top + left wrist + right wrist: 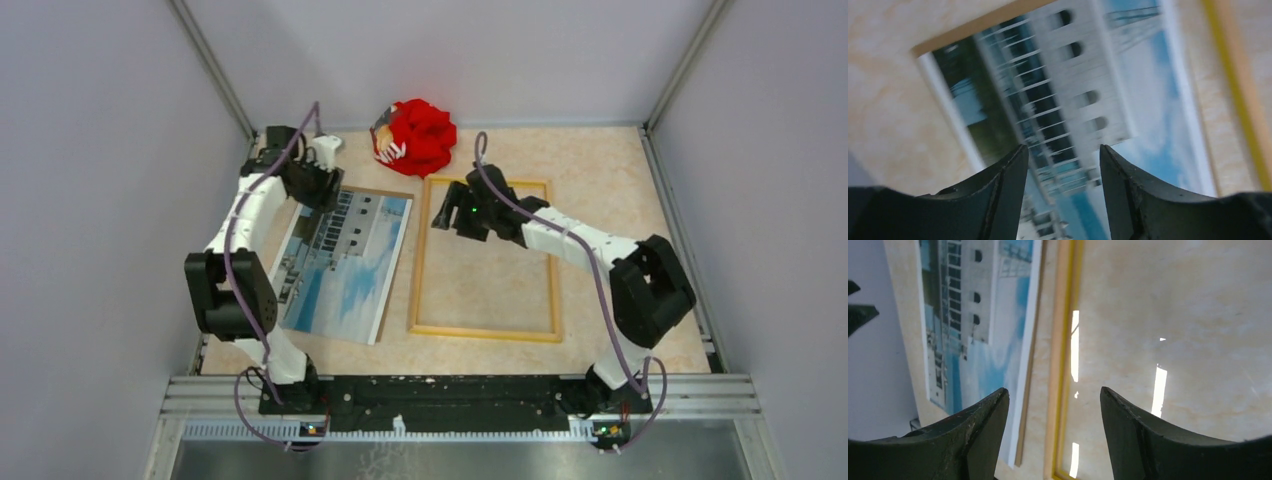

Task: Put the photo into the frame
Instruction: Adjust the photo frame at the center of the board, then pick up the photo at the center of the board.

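The photo (345,262) of a pale building under blue sky lies flat on the left half of the table, on a brown backing board (392,270) whose edge shows along its right side. To its right lies the frame (418,260), thin and yellow, with bare tabletop showing inside it. My left gripper (322,190) hangs over the photo's far left corner; in the left wrist view the left gripper (1062,155) is open above the photo (1073,95), with nothing between its fingers. My right gripper (447,216) hovers open over the frame's far left corner, straddling the frame's left rail (1064,340).
A red crumpled object (420,135) sits at the back, just beyond the frame's far edge. Grey walls close in the table on three sides. Light strips reflect inside the frame (1158,385) in the right wrist view.
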Robot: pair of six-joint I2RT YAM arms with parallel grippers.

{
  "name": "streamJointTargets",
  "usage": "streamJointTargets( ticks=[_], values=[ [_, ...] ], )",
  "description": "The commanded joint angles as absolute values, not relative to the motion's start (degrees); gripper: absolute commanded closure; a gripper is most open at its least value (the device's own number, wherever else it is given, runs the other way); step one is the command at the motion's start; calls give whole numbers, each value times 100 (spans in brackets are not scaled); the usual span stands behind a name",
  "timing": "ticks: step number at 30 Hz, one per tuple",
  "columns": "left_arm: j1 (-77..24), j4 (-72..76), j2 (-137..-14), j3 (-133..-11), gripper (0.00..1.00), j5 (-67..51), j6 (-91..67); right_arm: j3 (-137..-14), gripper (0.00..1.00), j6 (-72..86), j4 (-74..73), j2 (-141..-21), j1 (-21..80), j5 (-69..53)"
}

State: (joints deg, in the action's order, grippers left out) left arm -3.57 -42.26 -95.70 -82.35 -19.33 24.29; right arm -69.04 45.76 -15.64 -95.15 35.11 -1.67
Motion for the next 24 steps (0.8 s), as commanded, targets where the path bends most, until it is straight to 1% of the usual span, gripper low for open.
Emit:
streamJointTargets(
  ticks=[1, 5, 8, 12, 16, 20, 24],
  values=[
    [660, -4227, -9764, -8220, 38, -1054, 2880, -7340, 32, 5249, -1088, -9931, 4213, -236],
    [1591, -3959, -10155, -8313, 39, -841, 2963, -7748, 32, 5515, -970, -10500, 4697, -237],
    [1980, -3800, -10303, -8256, 39, -739, 2981, -8129, 32, 5554, -1073, -10995, 4905, -216],
    [2023, -3134, -10164, -7664, 39, -306, 3133, -8377, 32, 5695, -1014, -11425, 5003, -266],
    [2038, -2734, -10283, -7254, 41, 157, 3163, -8590, 32, 5736, -1101, -11749, 5089, -207],
    [2036, -2649, -10426, -7015, 42, 36, 3132, -8691, 32, 5789, -1184, -11939, 5149, -128],
    [2035, -2845, -10476, -6913, 43, -502, 3041, -8725, 32, 5825, -1242, -12034, 5185, -33]
  ],
)
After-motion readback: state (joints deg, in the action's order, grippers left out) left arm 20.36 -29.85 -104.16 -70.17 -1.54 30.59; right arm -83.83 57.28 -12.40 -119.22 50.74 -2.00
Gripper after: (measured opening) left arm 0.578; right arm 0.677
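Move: The photo on its brown board lies beneath the left hand: the middle of the photo's left edge is about 17 cm left of that hand, 7 cm back and 14 cm below, and the frame's left bar some 17 cm right and 8 cm back. From the right hand, the middle of the photo's right edge is about 16 cm left, 6 cm back and 12 cm down. The frame's left bar stands just short of it, 12 cm left and 4 cm back. Left first, then mostly down: the left hand sweeps about 22 cm out over the photo and past its left edge, turning nearly 30 degrees counter-clockwise, and sinks beside it. The right hand goes about 15 cm left and sinks some 8 cm, drawing a little back, over the frame's left bar to the photo's right edge. Both grippers stay open, with no contact to be seen. ##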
